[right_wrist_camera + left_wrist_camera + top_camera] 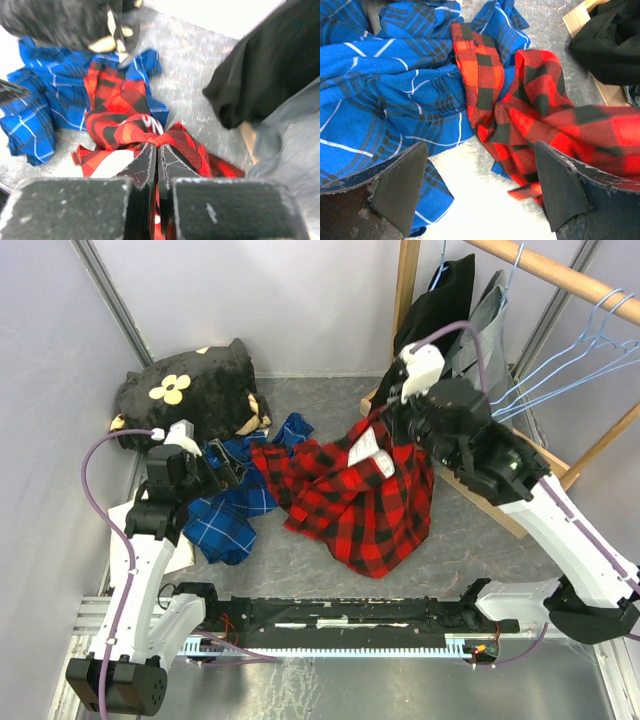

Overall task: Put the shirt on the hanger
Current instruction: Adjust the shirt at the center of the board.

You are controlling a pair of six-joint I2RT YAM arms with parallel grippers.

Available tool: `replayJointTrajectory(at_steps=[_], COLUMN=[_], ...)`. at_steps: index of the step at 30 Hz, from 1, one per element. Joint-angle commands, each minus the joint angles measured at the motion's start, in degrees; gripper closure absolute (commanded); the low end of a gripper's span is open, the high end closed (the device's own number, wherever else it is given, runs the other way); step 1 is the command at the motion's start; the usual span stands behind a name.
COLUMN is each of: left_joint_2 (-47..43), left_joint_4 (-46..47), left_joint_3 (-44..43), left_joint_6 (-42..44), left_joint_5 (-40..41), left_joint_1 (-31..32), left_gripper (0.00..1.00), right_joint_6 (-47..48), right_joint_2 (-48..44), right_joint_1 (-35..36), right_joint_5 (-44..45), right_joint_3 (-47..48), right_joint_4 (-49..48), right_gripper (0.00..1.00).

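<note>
The red-and-black plaid shirt [360,502] lies bunched mid-table, its upper edge lifted at the right. My right gripper [388,423] is shut on that raised fold. In the right wrist view the fingertips [158,148] pinch the red fabric [120,125], with white lettering beside them. My left gripper [236,470] hovers open over the cloth at the left. Its wide-apart jaws [480,185] frame mostly plaid cloth and a patch of bare table, with the shirt's sleeve [540,115] near the right finger. Several light-blue wire hangers [575,368] hang on the wooden rail at the top right.
A blue plaid shirt [235,510] [385,90] [45,110] lies crumpled under and left of the red one. A black flowered garment [195,390] sits at the back left. Black [440,300] and grey [490,325] clothes hang from the wooden rail [560,275].
</note>
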State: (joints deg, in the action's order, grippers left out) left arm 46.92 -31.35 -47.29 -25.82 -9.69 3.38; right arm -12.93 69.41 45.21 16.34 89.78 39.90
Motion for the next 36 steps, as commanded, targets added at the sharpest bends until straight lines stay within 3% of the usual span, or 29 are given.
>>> replayJointTrajectory(at_steps=[1, 7, 11, 14, 19, 23, 26, 29, 33, 36], left_joint_2=[-0.9, -1.1, -1.3, -1.7, -2.5, -2.1, -1.6, -1.3, -1.3, -1.1], left_joint_4=[0.6, -0.2, -0.9, -1.6, -2.2, -2.2, -2.0, -1.4, 0.6, 2.0], left_joint_3=[-4.1, -5.8, -6.1, -6.1, -5.4, -4.5, -4.1, -3.0, -1.2, -0.1], left_joint_6=[0.3, -0.1, -0.4, -0.1, 0.4, 0.0, -0.1, -0.1, -0.3, -0.1], left_joint_5=[2.0, 3.3, 3.9, 4.6, 5.9, 6.2, 6.2, 5.8, 3.4, 1.2], left_joint_1=[0.1, 0.0, 0.1, 0.0, 0.0, 0.0, 0.0, 0.1, 0.1, 0.1], left_gripper=[0.07, 0.08, 0.08, 0.08, 0.08, 0.08, 0.09, 0.08, 0.07, 0.05], right_joint_6=[8.1, 11.5, 11.7, 9.6, 4.3, 6.1, 5.4, 4.4, 3.9, 2.5], right_joint_2=[5.1, 15.1, 18.8, 19.6, 17.6, 18.0, 15.5, 11.0, 7.5, 5.2], right_joint_1=[-0.2, -0.2, -0.2, -0.1, 2.8, 8.9, 10.1, 10.0, 10.1, 10.1], right_joint_5=[-1.2, -3.1, -5.1, -11.5, -26.1, -31.5, -24.2, -12.2, 1.5, 5.3], right_joint_3=[17.0, 40.2, 46.6, 44.0, 26.6, 16.9, 10.8, 5.1, 1.3, -3.3], right_joint_4=[-1.1, 0.6, -0.9, -1.3, -6.1, -4.6, -3.5, -3.6, 1.8, 4.5], right_gripper=[0.99, 1.00, 1.00, 1.00, 0.98, 0.68, 0.39, 0.21, 0.16, 0.16])
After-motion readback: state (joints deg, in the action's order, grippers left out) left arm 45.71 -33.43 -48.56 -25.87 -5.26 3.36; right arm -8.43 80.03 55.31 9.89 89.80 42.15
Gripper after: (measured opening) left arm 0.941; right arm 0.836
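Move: My right fingers already hold the red shirt aloft; the spot at the board's centre lies about 10 cm to their left, 4 cm back and 29 cm below. The blue shirt is some 28 cm left and 3 cm back on the board, the pillow about 38 cm left and 16 cm ahead. The hanging black shirt is roughly 16 cm ahead and 9 cm right. From my left hand the centre spot is some 16 cm right, 3 cm back and 12 cm down. With my right hand I keep my pinch on the red shirt and lift nearly 20 cm higher, tipping the fingers up, then swing left and down past my starting height towards the blue shirt's side, turning counter-clockwise. I open during this flinging sweep, let go well above the board, and finish by drawing the empty, open hand back to the right. My open left hand only bobs up and back. ##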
